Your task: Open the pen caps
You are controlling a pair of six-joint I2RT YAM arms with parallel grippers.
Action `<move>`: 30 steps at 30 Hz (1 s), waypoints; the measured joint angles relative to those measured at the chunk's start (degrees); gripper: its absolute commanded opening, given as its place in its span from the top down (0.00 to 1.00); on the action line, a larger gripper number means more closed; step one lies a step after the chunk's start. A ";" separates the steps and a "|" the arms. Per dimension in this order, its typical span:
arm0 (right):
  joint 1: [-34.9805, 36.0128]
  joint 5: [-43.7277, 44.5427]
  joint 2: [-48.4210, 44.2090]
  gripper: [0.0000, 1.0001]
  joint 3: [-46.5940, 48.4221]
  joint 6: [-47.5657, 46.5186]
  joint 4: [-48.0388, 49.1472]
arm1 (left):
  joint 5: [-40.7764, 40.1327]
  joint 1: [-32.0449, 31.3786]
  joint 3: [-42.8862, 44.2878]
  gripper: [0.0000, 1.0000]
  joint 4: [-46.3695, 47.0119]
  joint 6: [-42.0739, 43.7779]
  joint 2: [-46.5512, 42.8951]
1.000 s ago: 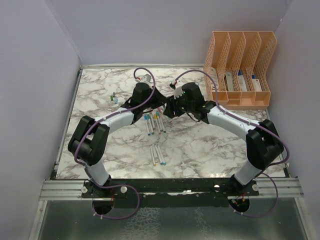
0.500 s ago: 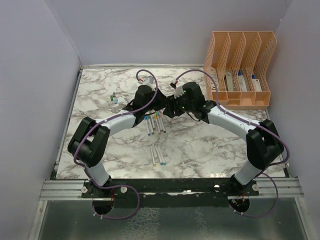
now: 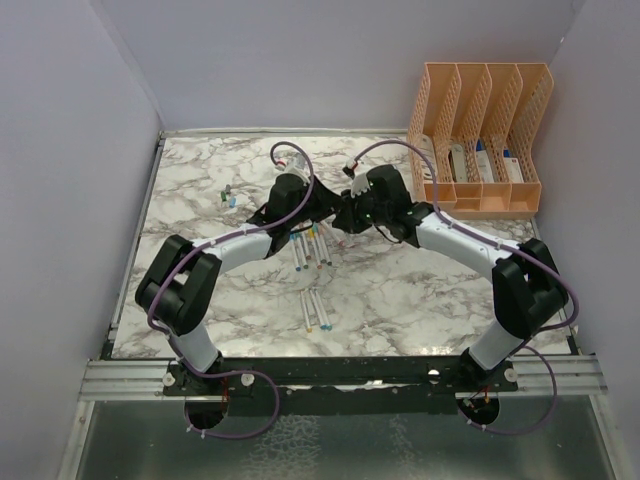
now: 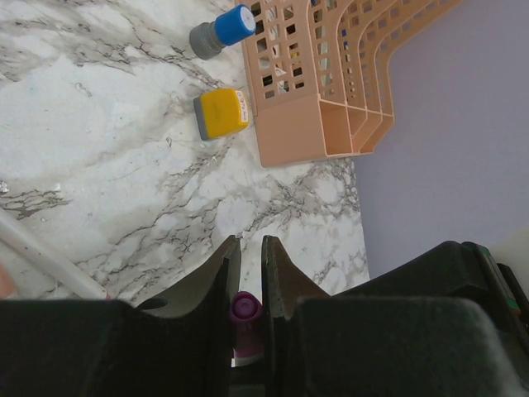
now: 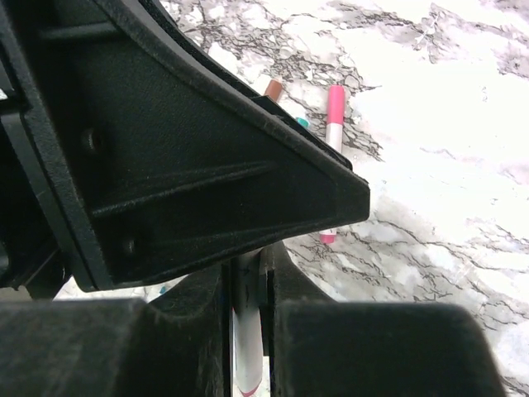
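Note:
My two grippers meet above the middle of the table. The left gripper [image 3: 328, 213] [image 4: 250, 245] is shut on the magenta capped end [image 4: 245, 318] of a pen. The right gripper [image 3: 346, 214] [image 5: 246, 275] is shut on the white barrel [image 5: 246, 331] of what looks like the same pen; the left gripper's black body covers its fingertips. Several more pens [image 3: 311, 245] lie below the grippers, and three more [image 3: 316, 309] lie nearer the arms' bases. A pink-capped pen [image 5: 334, 124] lies on the marble. Loose pen caps [image 3: 228, 195] sit at the far left.
A peach file divider [image 3: 480, 135] [image 4: 318, 78] stands at the back right with white-and-blue items in it. A stubby blue bottle [image 4: 223, 31] and an orange-yellow one [image 4: 221, 113] lie beside it. Purple walls enclose the marble table [image 3: 400, 300].
The right gripper has shut on the pen's barrel. The left arm has shifted slightly right, bringing the two grippers together.

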 measured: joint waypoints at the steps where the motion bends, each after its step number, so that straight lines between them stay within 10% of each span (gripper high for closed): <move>1: 0.00 -0.02 -0.02 0.99 -0.11 0.00 0.04 | -0.04 0.02 -0.09 1.00 0.07 -0.22 0.00; 14: 0.13 -2.19 -9.64 0.99 -15.87 1.77 1.49 | 4.59 16.00 15.72 1.00 -4.48 2.64 4.35; 30: 3.80 4.68 -10.14 0.99 -18.88 1.88 -4.04 | -13.66 18.29 32.72 1.00 -40.26 25.92 17.09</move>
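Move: Hang the left gripper's pink cap over the loose caps, about 19 cm ahead, 32 cm left and 17 cm below it. The right gripper's pen goes to the uncapped pens, some 14 cm back, 10 cm left and 13 cm down from that gripper. The row of capped pens lies 8 cm left of the left gripper and level with it; a lone pink pen lies 12 cm ahead and 6 cm left of the right gripper, both on the table. Pull the pink cap off the pen: keep both grips shut and draw the left gripper forward, left and up while the right backs away with the pen body. Then swing the left on towards the loose caps, about 23 cm in all, sinking and rolling its left side up some 35 degrees; bring the right back, down and a little right, some 12 cm. ##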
